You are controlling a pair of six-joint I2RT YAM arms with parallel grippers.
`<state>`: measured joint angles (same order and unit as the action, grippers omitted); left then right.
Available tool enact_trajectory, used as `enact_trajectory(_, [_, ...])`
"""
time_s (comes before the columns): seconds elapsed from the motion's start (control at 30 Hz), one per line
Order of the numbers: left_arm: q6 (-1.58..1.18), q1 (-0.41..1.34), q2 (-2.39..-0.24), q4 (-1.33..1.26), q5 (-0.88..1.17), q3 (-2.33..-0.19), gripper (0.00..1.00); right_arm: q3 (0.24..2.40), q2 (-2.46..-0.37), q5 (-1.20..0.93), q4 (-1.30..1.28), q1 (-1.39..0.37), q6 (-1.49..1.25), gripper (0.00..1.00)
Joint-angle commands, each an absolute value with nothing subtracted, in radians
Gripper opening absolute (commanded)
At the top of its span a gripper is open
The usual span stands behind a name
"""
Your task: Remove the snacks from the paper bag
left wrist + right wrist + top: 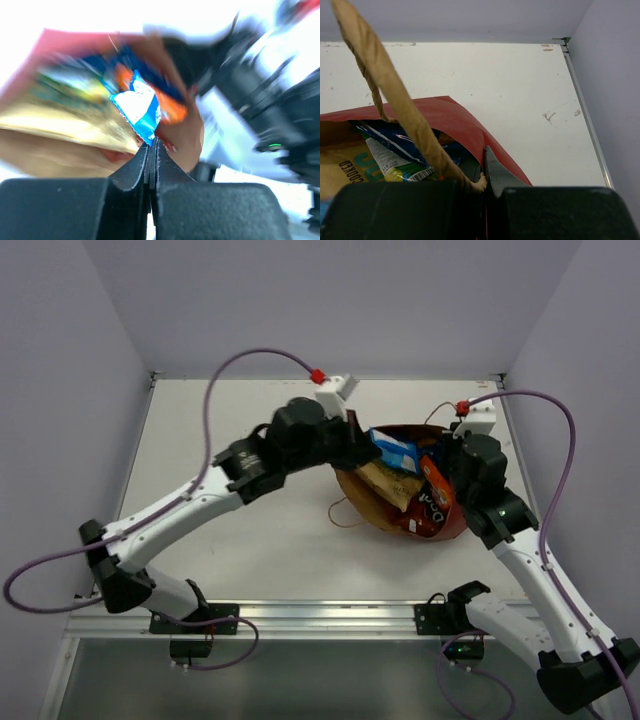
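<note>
The paper bag [446, 528], red outside and brown inside, lies open on the table with its mouth facing up. Several snacks sit in it: a tan bag [383, 480], a red-orange chip bag [436, 483] and a dark Doritos bag [428, 512]. My left gripper [366, 446] is shut on the corner of a small blue and white packet [397, 451] at the bag's mouth. The left wrist view shows that packet [140, 107] pinched in the gripper [152, 143]. My right gripper [484, 161] is shut on the bag's red rim [462, 120], beside a twisted handle [385, 85].
A shiny blue wrapper and the tan bag with teal print [345, 165] show inside the bag in the right wrist view. The bag's other handle loop [341, 514] lies on the white table [250, 530]. Walls close the table at the back and both sides.
</note>
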<state>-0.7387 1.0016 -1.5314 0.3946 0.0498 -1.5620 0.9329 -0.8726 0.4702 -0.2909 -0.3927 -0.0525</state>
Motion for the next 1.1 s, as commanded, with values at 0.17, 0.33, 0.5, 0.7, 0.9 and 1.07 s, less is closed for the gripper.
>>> enact_trajectory(0.17, [-0.551, 0.694, -1.207, 0.469, -0.092, -1.457, 0.00, 0.951, -0.827, 0.520, -0.229, -0.393, -0.057, 0.00])
enact_trajectory(0.33, [-0.457, 0.522, -1.207, 0.304, -0.049, -1.313, 0.00, 0.965, -0.834, 0.499, -0.242, -0.394, -0.060, 0.00])
enact_trajectory(0.5, [-0.426, 0.394, -1.362, 0.053, 0.069, -1.267, 0.00, 0.968, -0.836, 0.479, -0.252, -0.393, -0.061, 0.00])
enact_trajectory(0.7, [-0.462, 0.364, -1.568, -0.225, 0.152, -1.206, 0.01, 0.963, -0.836, 0.446, -0.265, -0.396, -0.074, 0.00])
enact_trajectory(0.9, [-0.492, 0.350, -1.700, -0.371, 0.144, -1.072, 0.16, 0.960, -0.841, 0.420, -0.264, -0.396, -0.078, 0.00])
enact_trajectory(1.07, [-0.499, 0.327, -1.746, -0.419, 0.172, -0.974, 0.46, 0.954, -0.845, 0.414, -0.259, -0.396, -0.077, 0.00])
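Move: Some 22 cm ahead of the left hand, 21 cm to its left and 31 cm below is the bare table spot for the blue packet already held in its fingers. The silver packet lies about 9 cm left of that spot, level with it. The bag mouth is behind the move, level with this hand, roughly 9 cm to its right and 15 cm below. From the right hand, the spot is about 14 cm ahead, 34 cm left and 29 cm below. Swinging left and forward from over the paper bag, the left hand carries the blue packet in an arc, some 10 cm up before dropping well below its starting height, and ends about 21 cm left and 22 cm forward. The wrist turns nearly 30 degrees counter-clockwise; the fingers open over the table beside the silver packet and let go while still sinking. The right hand keeps its pinch on the bag's rim. ##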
